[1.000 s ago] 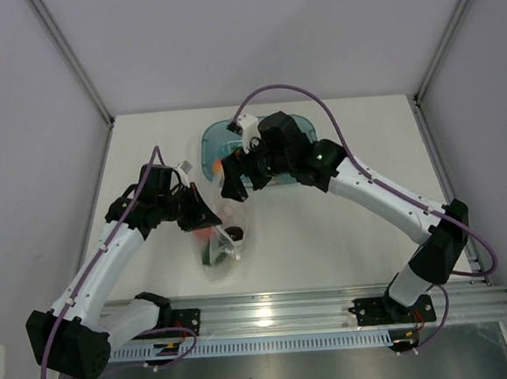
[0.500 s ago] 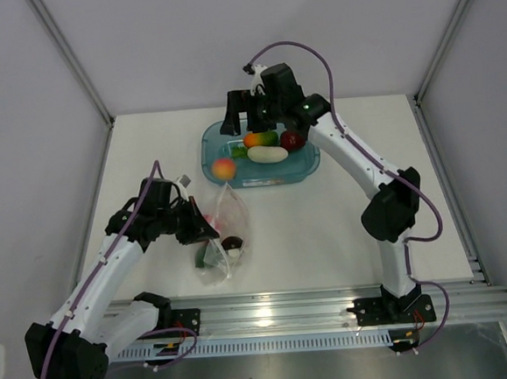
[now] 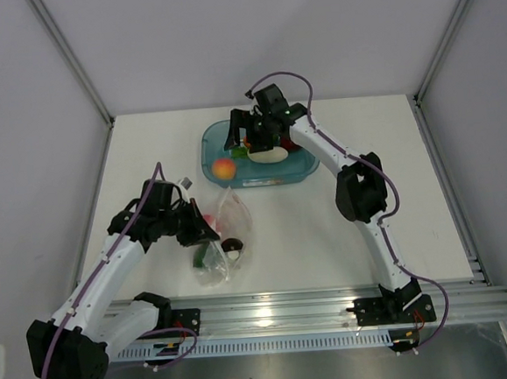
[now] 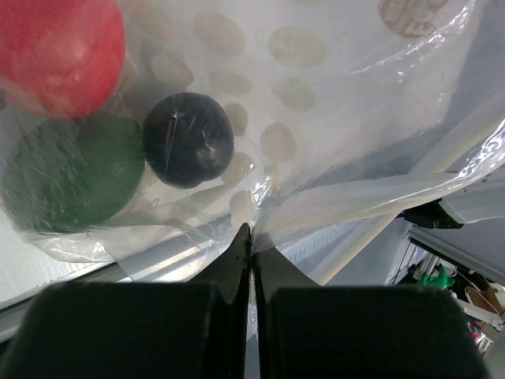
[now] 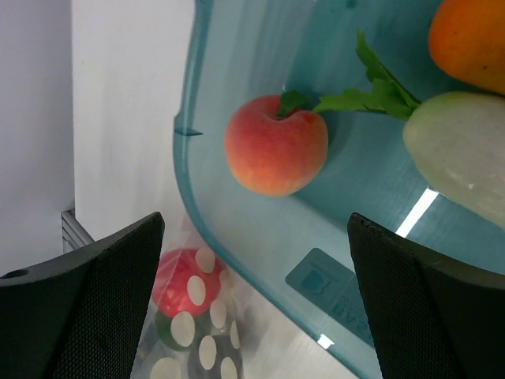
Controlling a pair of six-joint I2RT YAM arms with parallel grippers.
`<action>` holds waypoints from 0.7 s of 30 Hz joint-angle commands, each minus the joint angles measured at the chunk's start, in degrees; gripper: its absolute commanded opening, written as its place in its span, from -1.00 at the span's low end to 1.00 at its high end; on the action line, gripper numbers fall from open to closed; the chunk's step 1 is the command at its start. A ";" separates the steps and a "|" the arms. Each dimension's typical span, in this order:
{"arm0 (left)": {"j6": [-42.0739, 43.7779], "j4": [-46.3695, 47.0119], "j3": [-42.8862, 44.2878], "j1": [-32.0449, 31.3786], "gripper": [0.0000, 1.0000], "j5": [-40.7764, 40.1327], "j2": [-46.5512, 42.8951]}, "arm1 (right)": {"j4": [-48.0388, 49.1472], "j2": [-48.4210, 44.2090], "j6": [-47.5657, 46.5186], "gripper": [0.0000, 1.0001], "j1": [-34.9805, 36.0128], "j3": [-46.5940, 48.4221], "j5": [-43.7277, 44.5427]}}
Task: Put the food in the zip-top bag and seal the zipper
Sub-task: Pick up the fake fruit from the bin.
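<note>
The clear zip-top bag [image 3: 226, 231] lies on the table in front of the tub, and my left gripper [image 3: 206, 233] is shut on its plastic edge [image 4: 272, 213]. Inside it sit a red fruit [image 4: 63, 51], a green one [image 4: 75, 181] and a dark purple one [image 4: 188, 140]. I cannot pick out the zipper. The rest of the food is in the teal tub [image 3: 300, 164]: a peach [image 5: 276, 154], a white oblong [image 5: 461, 158], an orange piece [image 5: 473, 39] and a green leafy one [image 5: 371, 91]. My right gripper [image 3: 247, 135] hangs open over the tub's left half, the peach ahead of its fingers [image 5: 87, 308].
The tub's near-left wall [image 5: 205, 213] stands between the peach and the bag [image 5: 185, 300]. A metal rail [image 3: 290, 314] runs along the table's near edge. Grey walls close in the table on the left, the back and the right.
My right gripper has swung from the bag's mouth back over the tub and come down over its left half. The left gripper has sunk slightly and still pinches the bag.
</note>
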 commanded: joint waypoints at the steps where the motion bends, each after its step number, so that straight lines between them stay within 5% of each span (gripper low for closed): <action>1: 1.20 1.39 1.16 0.55 -0.99 1.54 0.81 | 0.81 1.42 0.62 0.99 0.27 1.14 -3.60; 21: 2.60 -0.63 0.10 0.47 -0.99 2.16 0.38 | 10.13 11.18 5.45 0.99 1.94 2.19 -6.59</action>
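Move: The peach lies about 7 cm to the right hand's left, 1 cm ahead and some 11 cm below its open fingers. In the bin beside it, the leafy greens sit about 6 cm ahead and 2 cm left of the hand, the mango 10 cm ahead and 2 cm right, the white vegetable 5 cm ahead and 8 cm right. From the left hand, the peach is roughly 28 cm straight ahead and 10 cm lower. The right hand sinks about 9 cm into the bin, easing 3 cm left towards the peach, fingers staying wide open. ##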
